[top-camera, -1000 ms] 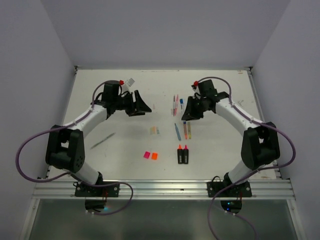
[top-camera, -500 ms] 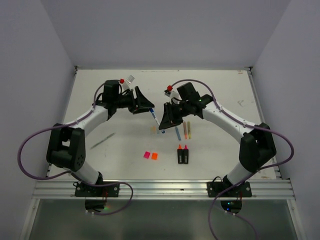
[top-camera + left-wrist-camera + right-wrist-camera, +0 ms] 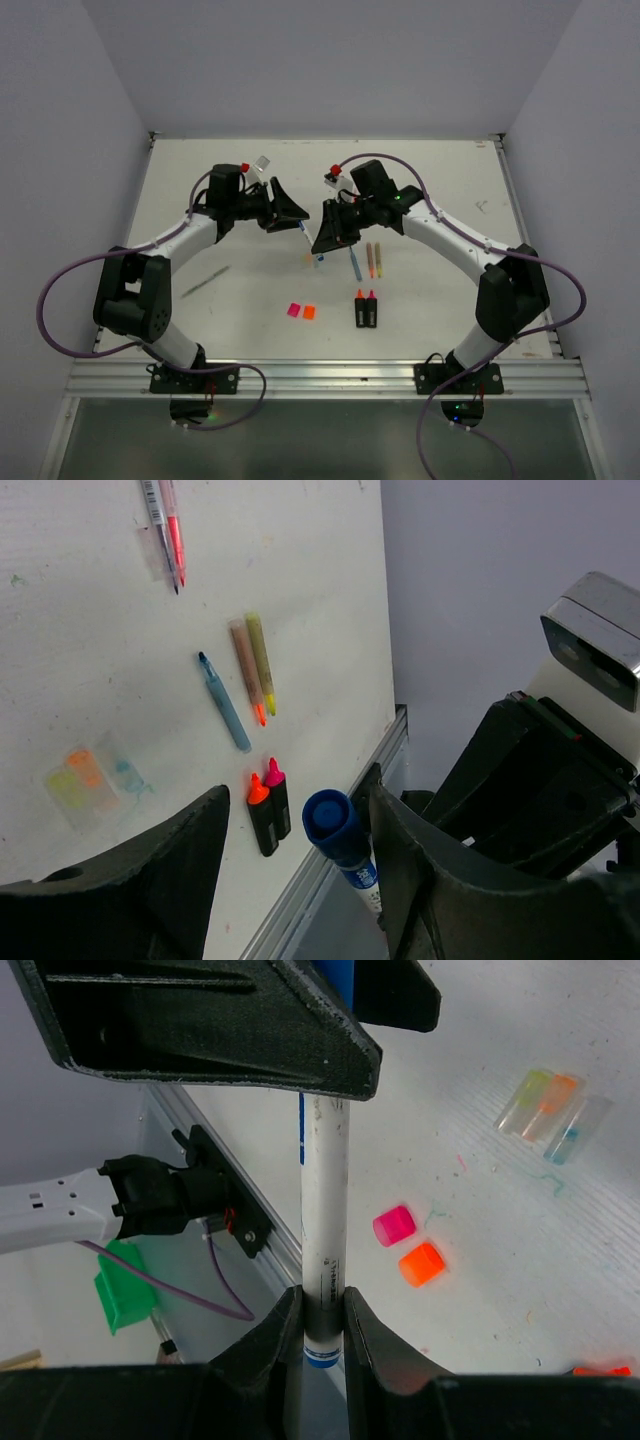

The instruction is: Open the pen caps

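My right gripper [image 3: 323, 1305] is shut on the tail end of a white marker [image 3: 323, 1190] and holds it off the table toward the left arm. The marker's blue cap [image 3: 335, 825] sits between the spread fingers of my left gripper [image 3: 298, 810], close to one finger and clear of the other. In the top view both grippers [image 3: 290, 212] [image 3: 325, 240] meet over the middle of the table with the marker [image 3: 306, 238] between them. A pink cap [image 3: 394, 1226] and an orange cap [image 3: 421, 1263] lie loose on the table, and small pale thin-pen caps [image 3: 555, 1110] lie in a cluster.
Two black highlighter bodies [image 3: 366, 310] with bare pink and orange tips lie near the front. A blue pen [image 3: 225, 702] and orange and yellow pens [image 3: 253, 665] lie beside them, with more pens [image 3: 165, 520] farther back. A metal rail [image 3: 320, 378] runs along the near edge.
My right arm has swung left from the pens, carrying the white marker to the left gripper. The left gripper has shifted slightly right, so the blue cap now sits between its fingers.
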`<state>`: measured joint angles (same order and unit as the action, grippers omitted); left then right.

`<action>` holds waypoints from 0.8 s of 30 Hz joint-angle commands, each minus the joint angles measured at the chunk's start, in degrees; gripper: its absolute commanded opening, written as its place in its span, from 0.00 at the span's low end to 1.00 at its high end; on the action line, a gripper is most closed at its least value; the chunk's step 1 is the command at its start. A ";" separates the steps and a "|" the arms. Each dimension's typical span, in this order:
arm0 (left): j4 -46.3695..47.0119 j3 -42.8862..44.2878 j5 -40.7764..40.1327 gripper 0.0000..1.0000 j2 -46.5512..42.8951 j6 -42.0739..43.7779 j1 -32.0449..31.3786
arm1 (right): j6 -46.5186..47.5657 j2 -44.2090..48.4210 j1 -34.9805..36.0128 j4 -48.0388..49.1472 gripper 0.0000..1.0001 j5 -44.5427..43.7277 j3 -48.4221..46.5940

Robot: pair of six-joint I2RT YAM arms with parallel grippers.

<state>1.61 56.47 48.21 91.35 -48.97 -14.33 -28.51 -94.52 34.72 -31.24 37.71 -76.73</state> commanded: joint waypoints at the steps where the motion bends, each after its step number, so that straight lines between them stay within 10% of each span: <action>1: 1.29 1.98 0.57 0.60 0.49 -1.83 -0.26 | -0.76 -0.22 0.61 1.63 0.00 2.28 -1.41; 11: 3.66 0.57 1.80 0.00 0.06 -4.11 -0.26 | -0.93 -1.01 1.23 2.68 0.00 1.84 -1.40; 18: 6.74 -1.71 2.95 0.00 -1.00 -7.01 -0.26 | 0.83 -5.31 1.40 2.68 0.41 1.04 -7.11; 24: 8.41 -2.15 3.56 0.00 -1.35 -9.65 -0.26 | 0.65 -11.46 2.28 2.68 0.43 2.19 -12.92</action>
<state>6.44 54.70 49.82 91.72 -56.07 -14.39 -28.21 -103.83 36.25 -30.09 38.57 -86.17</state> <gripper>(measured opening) 0.226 0.430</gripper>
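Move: The blue pen's capped end already sits between the left hand's open fingers, about 1 cm back from its hand point. From the right hand, still gripping the barrel, that cap is roughly 8 cm ahead, 3 cm left and 1 cm lower. Some 17 cm below the right hand, the clear caps lie 4 cm ahead and 1 cm left, the orange cap 8 cm back and 1 cm left. Left fingers pinch the cap; the right then lets go, shifting about 4 cm left and forward towards it. ##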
